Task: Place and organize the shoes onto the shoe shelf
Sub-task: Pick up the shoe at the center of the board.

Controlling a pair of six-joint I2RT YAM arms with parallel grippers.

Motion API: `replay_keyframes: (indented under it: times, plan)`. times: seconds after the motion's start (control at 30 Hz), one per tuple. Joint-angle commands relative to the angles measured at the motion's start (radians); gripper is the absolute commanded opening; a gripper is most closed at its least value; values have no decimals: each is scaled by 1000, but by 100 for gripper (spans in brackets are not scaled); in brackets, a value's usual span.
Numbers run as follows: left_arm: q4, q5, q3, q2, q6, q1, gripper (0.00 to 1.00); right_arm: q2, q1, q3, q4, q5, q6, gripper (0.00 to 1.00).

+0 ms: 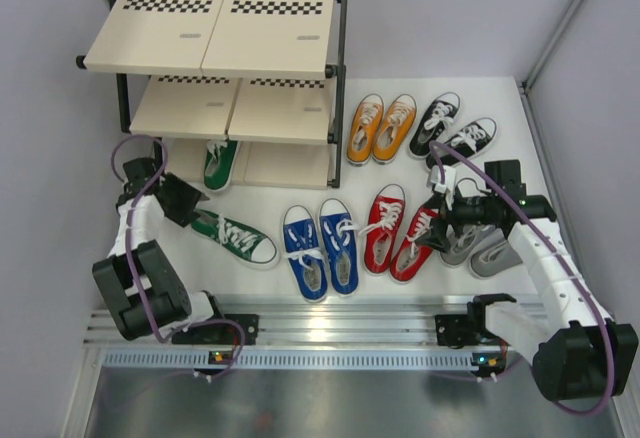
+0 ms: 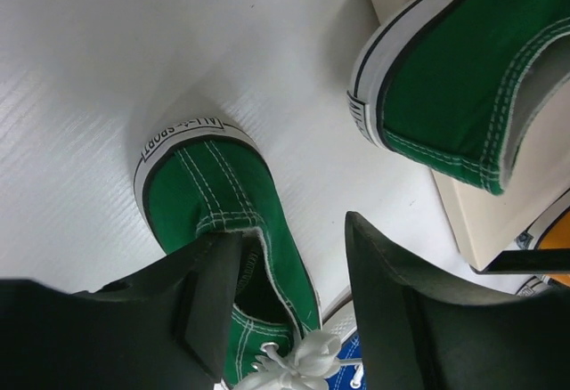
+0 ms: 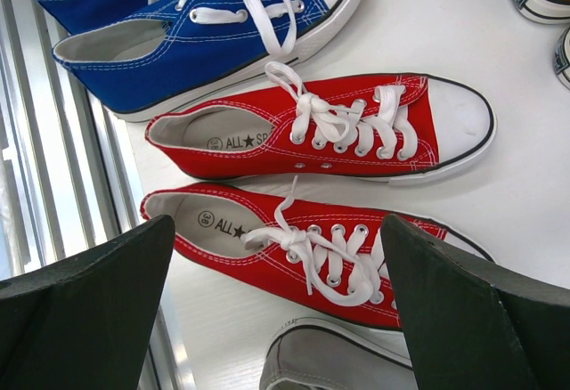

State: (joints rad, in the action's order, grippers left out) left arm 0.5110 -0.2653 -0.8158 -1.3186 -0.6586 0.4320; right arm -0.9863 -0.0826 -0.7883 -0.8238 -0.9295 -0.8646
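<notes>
One green shoe point(image 1: 240, 238) point(image 2: 209, 190) lies on the white table in front of the shoe shelf point(image 1: 215, 28). My left gripper point(image 1: 188, 206) point(image 2: 289, 239) is at its heel, jaws apart. One finger point(image 2: 209, 292) reaches into the shoe's opening and the other stands outside its side wall. The second green shoe point(image 1: 220, 163) point(image 2: 463, 78) rests on the shelf's bottom board. My right gripper point(image 1: 440, 223) point(image 3: 278, 230) hangs wide open over the red pair point(image 1: 398, 230) point(image 3: 321, 132), holding nothing.
The blue pair point(image 1: 320, 248) point(image 3: 196, 25) lies mid-table. The orange pair point(image 1: 380, 128) and black pair point(image 1: 452, 125) sit right of the shelf. The grey pair point(image 1: 480, 248) point(image 3: 329, 359) is partly under the right arm. A metal rail point(image 1: 300, 330) runs along the near edge.
</notes>
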Motion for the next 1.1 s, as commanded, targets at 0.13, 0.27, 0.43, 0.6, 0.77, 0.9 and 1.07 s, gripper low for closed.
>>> replay_keyframes:
  times: [0.13,0.27,0.43,0.6,0.77,0.9,1.07]
  plan:
    - [-69,75,-6,-86,74,-2,50,-5,-8,-29,6,-38,-25,99]
    - [-69,86,24,-111,112,-16,42,-11,-9,-34,8,-43,-22,100]
    - [-68,75,49,-96,142,-16,7,-5,-8,-35,9,-49,-13,99]
    - [0,40,60,47,148,-16,0,-2,-8,-37,2,-51,-10,99]
    - [89,-14,56,323,65,-15,0,1,-8,-61,-20,-61,-13,99]
    - [89,-48,43,511,-103,-16,0,-18,-23,-98,-58,-61,-24,99]
    - [90,-306,24,535,-254,-22,0,-52,-60,-186,-142,-65,-51,99]
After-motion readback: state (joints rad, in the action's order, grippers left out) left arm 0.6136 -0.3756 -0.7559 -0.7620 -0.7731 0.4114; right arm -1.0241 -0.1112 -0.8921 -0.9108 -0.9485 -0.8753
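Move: The loose green shoe's heel is almost under the left gripper, one finger over its opening. Its middle lies about 8 cm right and 6 cm back, 5 cm below. On the lower shelf board, the second green shoe is centred some 14 cm ahead and 5 cm right. The nearer blue shoe stands about 25 cm right and 10 cm back. From the right gripper, the loose shoe is roughly 43 cm left, 3 cm back and 12 cm below. Bring the left gripper down about 3.5 cm onto the heel collar, easing slightly back as the fingers shut, and pinch the rim. Then lift about 15 cm, slowly at first and then fast, drawing back and to the right and tipping the fingers up some 20 degrees, with the shoe kept in the pinch. ##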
